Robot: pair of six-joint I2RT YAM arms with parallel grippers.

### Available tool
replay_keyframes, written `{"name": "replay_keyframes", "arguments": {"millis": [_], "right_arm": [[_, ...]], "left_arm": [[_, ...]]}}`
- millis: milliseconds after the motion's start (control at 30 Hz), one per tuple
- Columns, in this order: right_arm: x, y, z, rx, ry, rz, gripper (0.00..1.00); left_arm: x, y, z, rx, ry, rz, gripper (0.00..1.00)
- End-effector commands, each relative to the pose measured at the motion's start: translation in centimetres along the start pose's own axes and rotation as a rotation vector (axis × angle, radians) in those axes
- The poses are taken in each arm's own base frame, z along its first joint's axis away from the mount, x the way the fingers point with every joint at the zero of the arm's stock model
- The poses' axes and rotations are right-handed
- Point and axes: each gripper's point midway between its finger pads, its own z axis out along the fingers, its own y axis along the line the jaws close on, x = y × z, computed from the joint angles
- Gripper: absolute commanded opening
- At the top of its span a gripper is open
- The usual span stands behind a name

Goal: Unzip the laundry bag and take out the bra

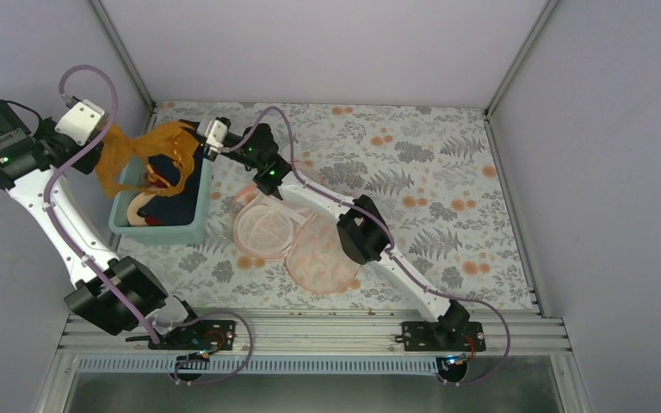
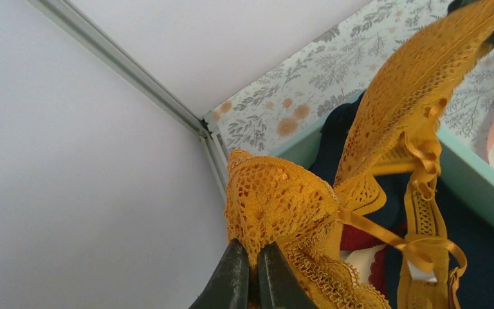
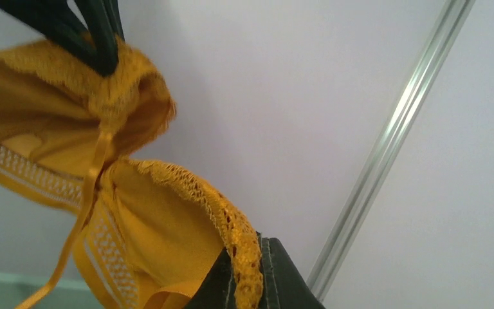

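Note:
The mustard lace bra hangs stretched between both grippers above the teal bin. My left gripper is shut on one cup, seen in the left wrist view with the lace pinched between the fingers. My right gripper is shut on the other cup's lace edge, seen in the right wrist view, where the bra fills the left. The laundry bag lies open on the table under the right arm, its pale lining showing.
The teal bin at the left holds navy, red and beige bras. The left wall and a metal corner post stand close behind the left gripper. The floral table cover spreads to the right.

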Motion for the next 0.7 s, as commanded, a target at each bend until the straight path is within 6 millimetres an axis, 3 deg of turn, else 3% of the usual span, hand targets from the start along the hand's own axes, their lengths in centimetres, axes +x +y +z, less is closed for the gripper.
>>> {"name": "replay_keyframes", "arguments": {"millis": [0, 133, 233, 367, 467, 533, 567, 667], "right_arm": [[-3.3, -0.3, 0.4, 0.053, -0.106, -0.096, 0.03], [0.7, 1.7, 0.1, -0.010, -0.011, -0.108, 0.03], [1.2, 2.2, 0.0, -0.034, 0.004, -0.108, 0.03], [1.4, 2.5, -0.1, -0.052, 0.016, -0.131, 0.03], [1.7, 3.0, -0.2, -0.072, 0.030, -0.145, 0.03], [1.9, 3.2, -0.4, -0.088, 0.040, -0.157, 0.03], [2.0, 3.5, -0.4, -0.096, 0.044, -0.163, 0.03], [2.0, 3.8, -0.5, -0.117, 0.049, -0.177, 0.03]], "left_arm": [[1.2, -2.4, 0.8, 0.107, -0.036, 0.155, 0.02], [6.1, -7.5, 2.1, 0.239, 0.016, 0.296, 0.02], [8.5, -9.9, 2.8, 0.285, 0.033, 0.366, 0.02], [9.4, -11.8, 3.1, 0.358, 0.016, 0.396, 0.06], [9.7, -12.4, 2.9, 0.417, 0.022, 0.394, 0.38], [9.5, -13.2, 2.3, 0.467, 0.010, 0.402, 0.73], [9.3, -13.5, 1.9, 0.487, 0.001, 0.414, 0.85], [7.2, -13.1, 1.0, 0.444, -0.057, 0.439, 1.00]]}}
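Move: The left hand, holding one cup of the orange bra, is high over the green bin, whose middle lies about 27 cm below, 3 cm ahead and 4 cm right. The navy bra there is roughly 3 cm right of the bin's middle; the laundry bag lies some 39 cm right and 8 cm back of the left hand. From the right hand, holding the other end, the bin's middle is about 15 cm left, 4 cm back and 23 cm below. Down towards the bin by about 14 cm goes the left hand, easing back and left some 5 cm each and turning clockwise about 30 degrees; once low, its fingers spread wide and let go of the bra's cup. The right hand keeps its pinch on the other end and, after a tiny rise, sinks about 5 cm beside the bin's far right corner. ##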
